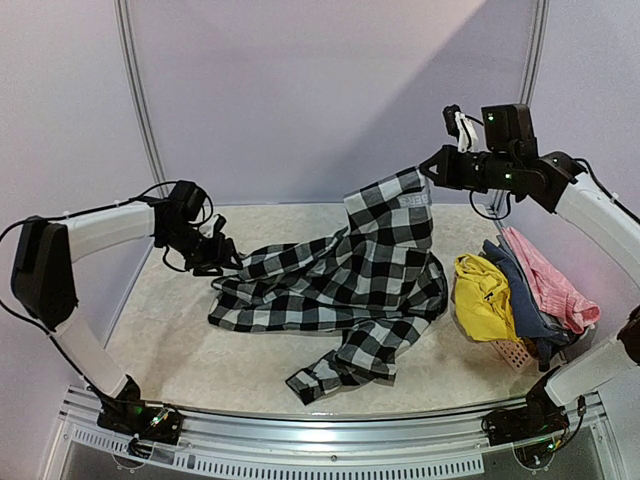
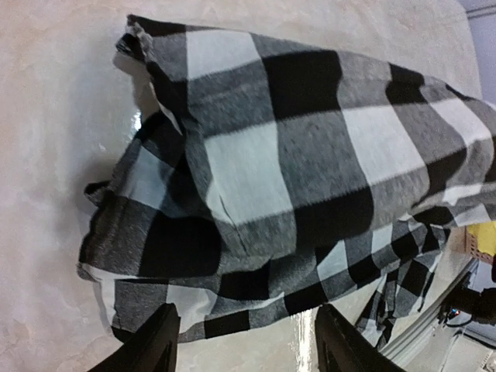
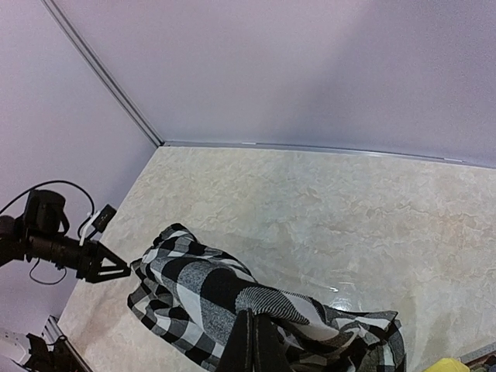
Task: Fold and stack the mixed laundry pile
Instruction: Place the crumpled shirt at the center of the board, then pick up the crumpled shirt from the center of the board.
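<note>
The black-and-white checked shirt (image 1: 350,280) lies spread across the middle of the table, with one end lifted at the back right. My right gripper (image 1: 430,168) is shut on that raised end, and in the right wrist view its fingers (image 3: 254,345) pinch the shirt (image 3: 194,287). My left gripper (image 1: 224,262) hovers at the shirt's left end. It stands open (image 2: 246,341), and the shirt's edge (image 2: 232,310) lies just beyond its fingertips (image 2: 159,341). The yellow garment (image 1: 482,292), the blue-grey one (image 1: 520,300) and the pink one (image 1: 552,280) are heaped at the right.
A small salmon perforated basket (image 1: 512,352) sits under the heaped garments at the right edge. A metal rail (image 1: 330,440) runs along the table's near edge between the arm bases. Walls close the back and both sides.
</note>
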You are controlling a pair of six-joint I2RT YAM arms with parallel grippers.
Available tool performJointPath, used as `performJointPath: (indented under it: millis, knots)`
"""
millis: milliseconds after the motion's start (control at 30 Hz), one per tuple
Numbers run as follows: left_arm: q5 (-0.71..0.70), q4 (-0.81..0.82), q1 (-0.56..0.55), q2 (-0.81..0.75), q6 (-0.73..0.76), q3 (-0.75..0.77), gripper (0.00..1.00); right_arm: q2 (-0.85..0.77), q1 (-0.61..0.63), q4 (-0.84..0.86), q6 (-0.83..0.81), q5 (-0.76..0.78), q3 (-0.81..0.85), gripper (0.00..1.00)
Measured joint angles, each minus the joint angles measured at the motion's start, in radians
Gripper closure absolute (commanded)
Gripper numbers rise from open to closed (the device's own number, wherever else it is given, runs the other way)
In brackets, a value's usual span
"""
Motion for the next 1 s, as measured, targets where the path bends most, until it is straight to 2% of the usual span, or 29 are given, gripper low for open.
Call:
performJointPath:
  millis: [133, 400, 600, 800, 1000]
  knots:
    - [0.076, 0.08, -0.005, -0.054, 0.002, -0.1, 0.46, 0.045, 0.0, -0.011, 0.005, 0.016, 0.06, 1.0]
    - [0.171, 0.264, -0.008, 0.052, 0.044, -0.123, 0.47, 0.127, 0.0, -0.06, 0.007, 0.047, 0.165, 1.0]
    - [0.195, 0.294, -0.008, 0.178, 0.099, -0.064, 0.5, 0.206, 0.0, -0.113, 0.01, 0.058, 0.265, 1.0]
    - [0.222, 0.318, -0.008, 0.227, 0.121, 0.004, 0.61, 0.259, 0.0, -0.153, 0.011, 0.062, 0.339, 1.0]
    - [0.254, 0.34, -0.008, 0.227, 0.119, 0.024, 0.56, 0.312, 0.0, -0.187, 0.01, 0.069, 0.406, 1.0]
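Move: The left hand, open, has the top-left fold of the crumpled shirt about 5 cm ahead, 6 cm to its right and 5 cm below. The shirt's middle lies some 23 cm to its right and 4 cm back; the loose sleeve is about 21 cm right and 26 cm back. The right hand holds the collar high, with the board's center 9 cm back, 12 cm left and 34 cm below, and the yellow garment 18 cm right and 10 cm back. After a brief pull back, the left hand sweeps right and forward over the shirt's top-left fold, sinking about 5 cm and then lifting slightly, while the wrist turns clockwise and leans. Its fingers come to the cloth and close partway. Meanwhile the right hand keeps its shut pinch on the raised collar and carries it forward about 6 cm and a little left. ##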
